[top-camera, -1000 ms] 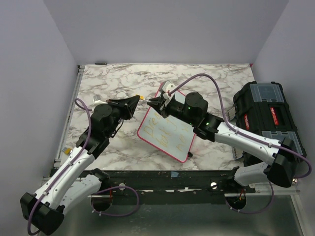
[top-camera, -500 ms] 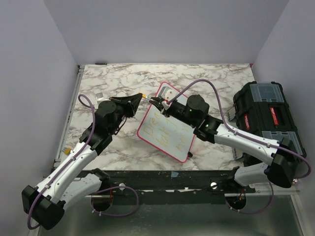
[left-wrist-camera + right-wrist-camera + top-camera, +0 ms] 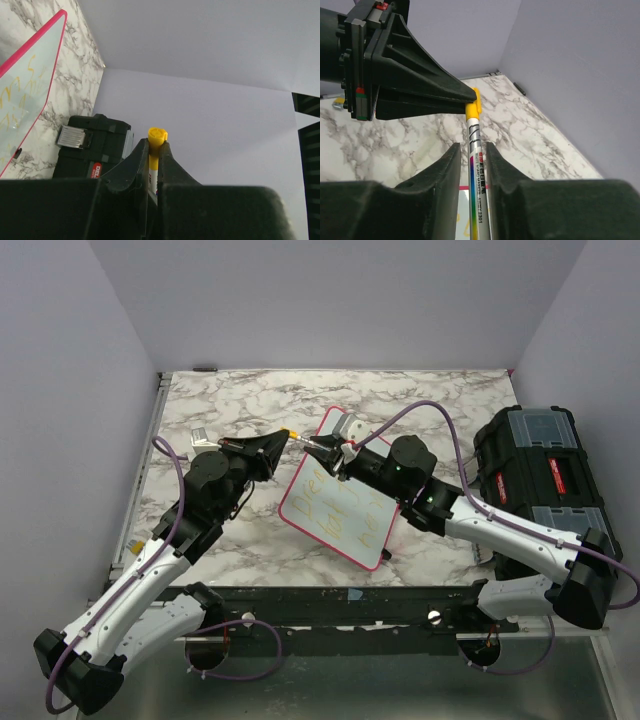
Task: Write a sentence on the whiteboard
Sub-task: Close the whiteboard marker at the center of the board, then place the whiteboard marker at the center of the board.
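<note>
The whiteboard (image 3: 322,508) lies tilted on the marble table, with the sentence (image 3: 348,518) in faint yellow lines on its face. Above its far left corner a marker (image 3: 300,441) bridges both grippers. My left gripper (image 3: 286,437) is shut on the marker's yellow cap end (image 3: 157,136). My right gripper (image 3: 314,448) stands slightly open around the white barrel (image 3: 477,165), with a thin gap on each side. In the right wrist view my left gripper (image 3: 468,95) meets the cap from the left. The whiteboard (image 3: 27,95) shows pink-rimmed in the left wrist view.
A black toolbox (image 3: 540,480) stands at the table's right side, close to the right arm; it also shows in the left wrist view as the toolbox (image 3: 92,150). A small yellow object (image 3: 200,433) lies at the table's left edge. Walls enclose the table.
The right gripper's jaws have parted a little off the marker barrel. The left gripper has stayed shut on the cap end. Both arms have shifted only slightly.
</note>
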`<state>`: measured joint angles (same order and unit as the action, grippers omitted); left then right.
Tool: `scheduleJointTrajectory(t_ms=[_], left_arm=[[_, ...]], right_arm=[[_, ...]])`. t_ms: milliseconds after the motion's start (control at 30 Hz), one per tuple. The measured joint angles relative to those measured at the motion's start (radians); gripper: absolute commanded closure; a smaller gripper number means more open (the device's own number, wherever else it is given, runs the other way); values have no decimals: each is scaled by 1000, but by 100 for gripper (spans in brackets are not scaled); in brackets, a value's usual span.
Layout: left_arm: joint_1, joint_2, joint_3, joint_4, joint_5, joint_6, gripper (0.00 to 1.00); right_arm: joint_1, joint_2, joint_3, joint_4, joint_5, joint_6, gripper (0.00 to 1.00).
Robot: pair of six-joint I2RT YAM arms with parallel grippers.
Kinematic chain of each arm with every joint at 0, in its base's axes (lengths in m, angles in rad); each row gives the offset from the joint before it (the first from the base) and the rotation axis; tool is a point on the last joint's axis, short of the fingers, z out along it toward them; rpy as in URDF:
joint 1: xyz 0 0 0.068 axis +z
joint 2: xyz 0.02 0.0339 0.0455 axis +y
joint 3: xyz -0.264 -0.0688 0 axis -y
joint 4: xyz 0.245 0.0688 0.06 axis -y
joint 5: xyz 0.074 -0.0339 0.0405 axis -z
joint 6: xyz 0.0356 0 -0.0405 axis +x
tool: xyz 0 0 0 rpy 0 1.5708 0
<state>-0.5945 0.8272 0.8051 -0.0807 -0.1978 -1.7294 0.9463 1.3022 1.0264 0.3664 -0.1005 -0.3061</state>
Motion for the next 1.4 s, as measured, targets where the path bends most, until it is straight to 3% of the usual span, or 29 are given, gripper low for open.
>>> scheduleJointTrajectory(t_ms=[167,233,300,567,933,1200,1400], left_arm=[[-28,-56,0,-17,-4,20,100],[-36,-74,0,-25,-4,29,100],[-46,-93,0,-34,-4,40,100],[-64,-164,0,-111,-37,79,100],[-63,-236,29,-234,-214,184,100],[-60,-253,172,-464,-429,324,100],[-56,-317,183,-566,-620,446,100]], right_arm=[[4,-34,-11,-18,0,56,49],[4,-42,-13,-24,1,82,14],[4,-48,-13,-38,2,106,0],[4,-114,-29,-80,21,223,0],[4,-277,-71,-117,58,343,0],[4,-290,-101,-175,70,393,0],[4,-285,-119,-192,97,415,0]])
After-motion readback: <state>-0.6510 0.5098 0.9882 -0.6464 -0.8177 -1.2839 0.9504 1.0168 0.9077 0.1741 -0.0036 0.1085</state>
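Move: The closed marker runs from the left fingers, which pinch its yellow cap end, back and right into the already loosening right fingers; its middle lies about 6 cm right and 3 cm back of the left hand, practically at the right hand point. The whiteboard's middle is roughly 7 cm right, 5 cm ahead and 29 cm below the right hand. A yellow block lies some 37 cm left, 8 cm back and 30 cm below the left hand. Backward first, by about 4 cm, the left hand draws away with its grip kept on the marker's cap end, then swings some 15 cm left, away from the whiteboard, turning counter-clockwise and rolling its left side up by about 30 degrees. The right fingers spread wide and let the barrel go; that hand backs off right and back, arching up and down again, and tips downward. ##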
